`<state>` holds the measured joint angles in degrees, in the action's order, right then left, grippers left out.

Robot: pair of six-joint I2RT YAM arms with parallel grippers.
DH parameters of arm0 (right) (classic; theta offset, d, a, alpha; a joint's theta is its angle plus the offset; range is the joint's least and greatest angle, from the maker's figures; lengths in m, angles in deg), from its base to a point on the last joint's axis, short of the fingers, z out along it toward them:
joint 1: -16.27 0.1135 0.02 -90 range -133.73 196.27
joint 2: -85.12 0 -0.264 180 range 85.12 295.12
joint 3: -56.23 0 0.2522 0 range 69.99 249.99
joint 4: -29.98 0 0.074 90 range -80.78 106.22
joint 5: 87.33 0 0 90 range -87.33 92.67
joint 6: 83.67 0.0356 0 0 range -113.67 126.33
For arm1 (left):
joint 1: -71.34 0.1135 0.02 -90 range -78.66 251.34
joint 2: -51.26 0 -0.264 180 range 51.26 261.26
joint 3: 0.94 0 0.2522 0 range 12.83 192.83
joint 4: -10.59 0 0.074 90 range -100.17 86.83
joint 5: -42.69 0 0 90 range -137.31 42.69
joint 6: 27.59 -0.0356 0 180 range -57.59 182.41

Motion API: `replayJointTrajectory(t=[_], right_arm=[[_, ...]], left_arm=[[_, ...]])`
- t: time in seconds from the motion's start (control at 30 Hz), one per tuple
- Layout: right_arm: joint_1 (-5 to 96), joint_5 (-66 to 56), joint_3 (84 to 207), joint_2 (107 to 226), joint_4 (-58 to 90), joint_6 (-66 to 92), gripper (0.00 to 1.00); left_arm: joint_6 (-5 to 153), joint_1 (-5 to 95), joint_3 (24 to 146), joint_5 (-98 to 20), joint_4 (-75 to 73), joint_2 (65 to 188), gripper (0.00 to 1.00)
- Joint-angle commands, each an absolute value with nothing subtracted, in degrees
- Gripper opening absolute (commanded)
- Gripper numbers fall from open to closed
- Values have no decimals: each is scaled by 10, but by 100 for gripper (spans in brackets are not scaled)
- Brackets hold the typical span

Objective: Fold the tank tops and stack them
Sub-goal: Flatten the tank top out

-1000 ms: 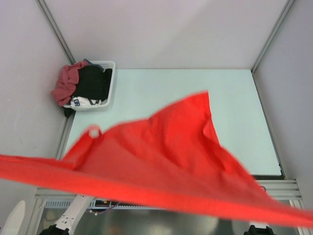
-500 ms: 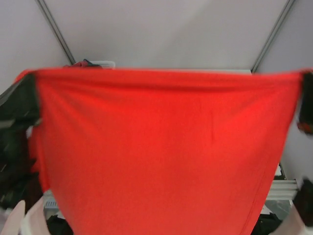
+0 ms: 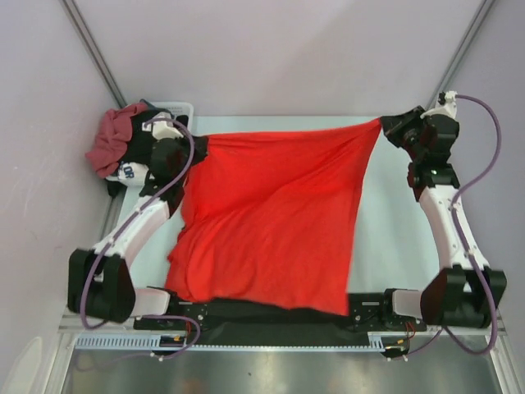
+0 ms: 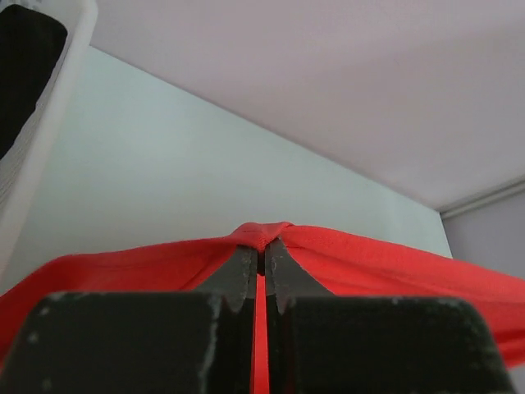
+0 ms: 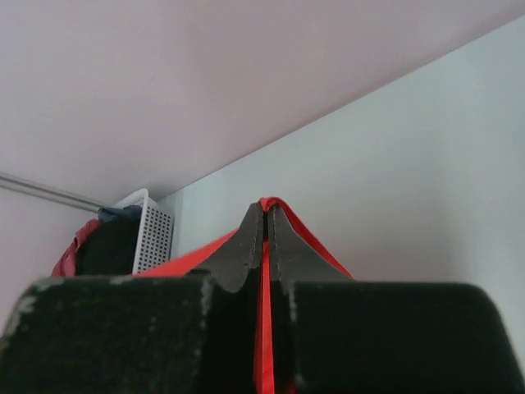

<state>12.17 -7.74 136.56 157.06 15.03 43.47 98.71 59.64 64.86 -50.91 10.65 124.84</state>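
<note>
A bright red tank top is stretched across the table between my two grippers, its far edge pulled taut and its near part draped toward the arm bases. My left gripper is shut on its far left corner, and red cloth bulges over the pinched fingertips. My right gripper is shut on the far right corner, with red cloth wrapped over its tips. A darker maroon tank top hangs over the left rim of the basket.
A white perforated basket stands at the far left corner, holding black garments and a white cloth with dark lettering. The basket also shows in the right wrist view. Grey walls close in the table on three sides.
The red tank top filled the view, lifted high in front of the camera; now it has come down, spread over the table with both grippers at the far corners.
</note>
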Motion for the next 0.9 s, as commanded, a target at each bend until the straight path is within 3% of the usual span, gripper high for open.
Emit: replayJointTrajectory(t=[0.0, 0.13, 0.33, 0.53, 0.7, 0.87], right_arm=[[120, -46, 1399, 1663, 321, 456, 0], [115, -63, 1466, 1821, 348, 463, 0], [98, -158, 1700, 2078, 346, 505, 0], [93, -200, 1809, 2190, 349, 526, 0], [92, -208, 1757, 2144, 391, 526, 0], [91, -237, 1627, 2018, 433, 527, 0]], left_arm=[[1022, 594, 701, -541, 264, 1332, 0], [1023, 593, 859, -521, 232, 1497, 0], [998, 598, 1094, -529, 160, 1733, 0], [974, 612, 1288, -530, 102, 1854, 0], [967, 619, 1290, -510, 94, 1835, 0], [970, 619, 1111, -501, 175, 1652, 0]])
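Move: Both my hands already hold the tank top's upper corners, stretched between them. The far table edge lies roughly 38 cm ahead of each hand, about 27 cm below my left and 34 cm below my right. The bottom hem trails about 38 cm behind: some 14 cm right of my left hand and low, and some 32 cm left of my right hand and low. The laundry basket sits about 15 cm ahead, 22 cm left and 20 cm below my left hand. I sweep both hands fast forward over the table together, about 25 cm, sinking as I go: the right drops some 19 cm, the left only about 9. Then both draw back 2 to 3 cm, the right rising slightly. My fingers stay shut on the corners, and my right wrist rolls about 10 degrees, its left side rising. ##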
